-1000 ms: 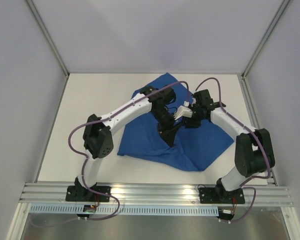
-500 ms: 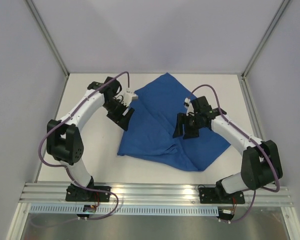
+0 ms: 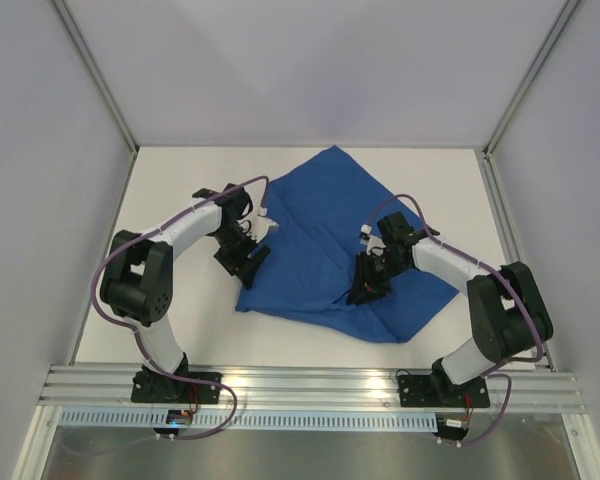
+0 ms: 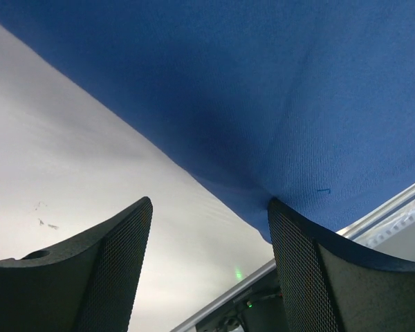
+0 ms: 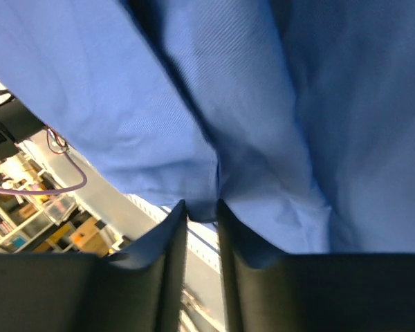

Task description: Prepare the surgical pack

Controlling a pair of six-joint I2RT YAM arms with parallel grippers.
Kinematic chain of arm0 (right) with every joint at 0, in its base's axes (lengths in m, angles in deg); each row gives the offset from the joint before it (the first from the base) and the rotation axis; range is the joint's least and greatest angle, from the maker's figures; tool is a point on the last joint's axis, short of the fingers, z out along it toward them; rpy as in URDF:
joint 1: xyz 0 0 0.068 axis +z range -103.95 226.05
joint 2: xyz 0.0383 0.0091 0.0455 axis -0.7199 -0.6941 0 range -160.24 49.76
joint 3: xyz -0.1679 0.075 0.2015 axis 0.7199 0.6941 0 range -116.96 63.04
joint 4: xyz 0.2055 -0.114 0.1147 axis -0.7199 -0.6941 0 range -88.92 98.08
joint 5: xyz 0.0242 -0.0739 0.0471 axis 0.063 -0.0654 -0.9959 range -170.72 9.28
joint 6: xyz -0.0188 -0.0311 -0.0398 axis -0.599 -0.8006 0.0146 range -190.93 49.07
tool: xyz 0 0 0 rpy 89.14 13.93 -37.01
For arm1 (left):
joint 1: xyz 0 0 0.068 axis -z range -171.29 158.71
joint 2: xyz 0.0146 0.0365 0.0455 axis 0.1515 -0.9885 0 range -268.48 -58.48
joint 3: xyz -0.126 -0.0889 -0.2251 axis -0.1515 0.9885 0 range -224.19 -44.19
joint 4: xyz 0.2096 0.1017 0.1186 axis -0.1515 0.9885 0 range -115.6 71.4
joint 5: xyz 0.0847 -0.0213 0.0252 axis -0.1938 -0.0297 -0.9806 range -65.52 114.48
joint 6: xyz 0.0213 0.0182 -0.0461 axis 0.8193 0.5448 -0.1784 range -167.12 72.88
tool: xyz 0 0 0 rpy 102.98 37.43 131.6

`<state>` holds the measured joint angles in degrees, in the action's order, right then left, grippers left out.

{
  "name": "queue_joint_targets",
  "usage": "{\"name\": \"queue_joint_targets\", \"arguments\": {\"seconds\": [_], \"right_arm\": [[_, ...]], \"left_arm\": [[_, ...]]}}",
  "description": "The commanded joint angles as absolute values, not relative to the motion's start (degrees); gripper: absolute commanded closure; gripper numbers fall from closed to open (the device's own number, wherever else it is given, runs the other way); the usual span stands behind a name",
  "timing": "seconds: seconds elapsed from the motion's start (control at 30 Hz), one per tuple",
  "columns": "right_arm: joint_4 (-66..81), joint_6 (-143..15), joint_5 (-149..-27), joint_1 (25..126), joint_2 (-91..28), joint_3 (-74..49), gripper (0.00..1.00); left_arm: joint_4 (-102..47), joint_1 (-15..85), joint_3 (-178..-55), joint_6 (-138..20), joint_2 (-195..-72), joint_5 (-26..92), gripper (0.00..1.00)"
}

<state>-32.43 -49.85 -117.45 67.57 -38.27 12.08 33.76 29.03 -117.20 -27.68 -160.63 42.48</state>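
Observation:
The surgical pack shows as a royal-blue cloth drape [image 3: 330, 230] lying rumpled in the middle of the white table; whatever is under it is hidden. My left gripper [image 3: 243, 262] is low at the drape's left edge. In the left wrist view it [image 4: 209, 202] stands open, bare table between its fingers, and the right finger [image 4: 297, 256] touches the drape's [image 4: 263, 90] hem. My right gripper [image 3: 365, 290] rests on the drape's near-right part. In the right wrist view it [image 5: 202, 205] has narrow jaws pinching a small fold of the drape [image 5: 214, 104].
The white table [image 3: 180, 190] lies bare left of the drape and behind it. A metal rail [image 3: 310, 385] runs along the near edge by the arm bases. Grey walls and corner posts [image 3: 100, 90] enclose the sides and back. Purple cables loop above both arms.
My left arm swung from the drape's middle out to its left edge, then slid nearer along it. My right gripper moved nearer over the drape, opened, then closed on a fold.

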Motion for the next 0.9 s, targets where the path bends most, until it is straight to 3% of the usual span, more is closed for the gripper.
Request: {"name": "queue_joint_targets", "arguments": {"seconds": [0.0,0.03,0.13,0.4,0.7,0.87], "right_arm": [[-29.54,-49.39,-120.54,67.76,-40.68,12.24,0.78],[-29.63,-49.57,-120.45,67.76,-40.86,12.24,0.89],[-30.68,-50.18,-119.13,67.67,-41.39,12.24,0.99],[-29.81,-51.15,-112.19,66.18,-45.32,12.51,0.99],[-32.78,-56.24,-106.13,63.28,-56.06,-2.42,0.99],[-36.48,-59.06,-104.19,62.84,-52.73,-2.61,1.00]], "left_arm": [[31.18,32.18,-116.79,-27.96,-161.93,44.79,0.23],[31.27,32.44,-116.70,-27.96,-161.93,45.05,0.23],[31.71,32.53,-116.26,-27.69,-161.49,46.01,0.23],[31.54,32.62,-114.06,-27.34,-161.22,48.47,0.23],[29.68,32.71,-120.13,-30.15,-166.59,46.81,0.25],[29.16,32.71,-115.92,-28.31,-162.20,50.32,0.25]]}}
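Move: The blue cloth's fold end lies almost at the right fingertips, about 1 cm left of them and 2 cm below. The cloth's near right corner is about 9 cm back and 10 cm right of this hand, some 4 cm lower. From the left hand, the near left corner is about 6 cm straight back and 3 cm below, and the fold end is roughly 24 cm right, 5 cm back and slightly lower. The right fingers shut from about a third open and pinch the end of the fold; keeping hold, the hand sinks nearly 3 cm, then goes forward about 5 cm. With its fingers still wide, the left hand edges about 3 cm to the right over the cloth's left margin, sinking about 1 cm, the fingertip nearer the base seeming to rest on the cloth. ##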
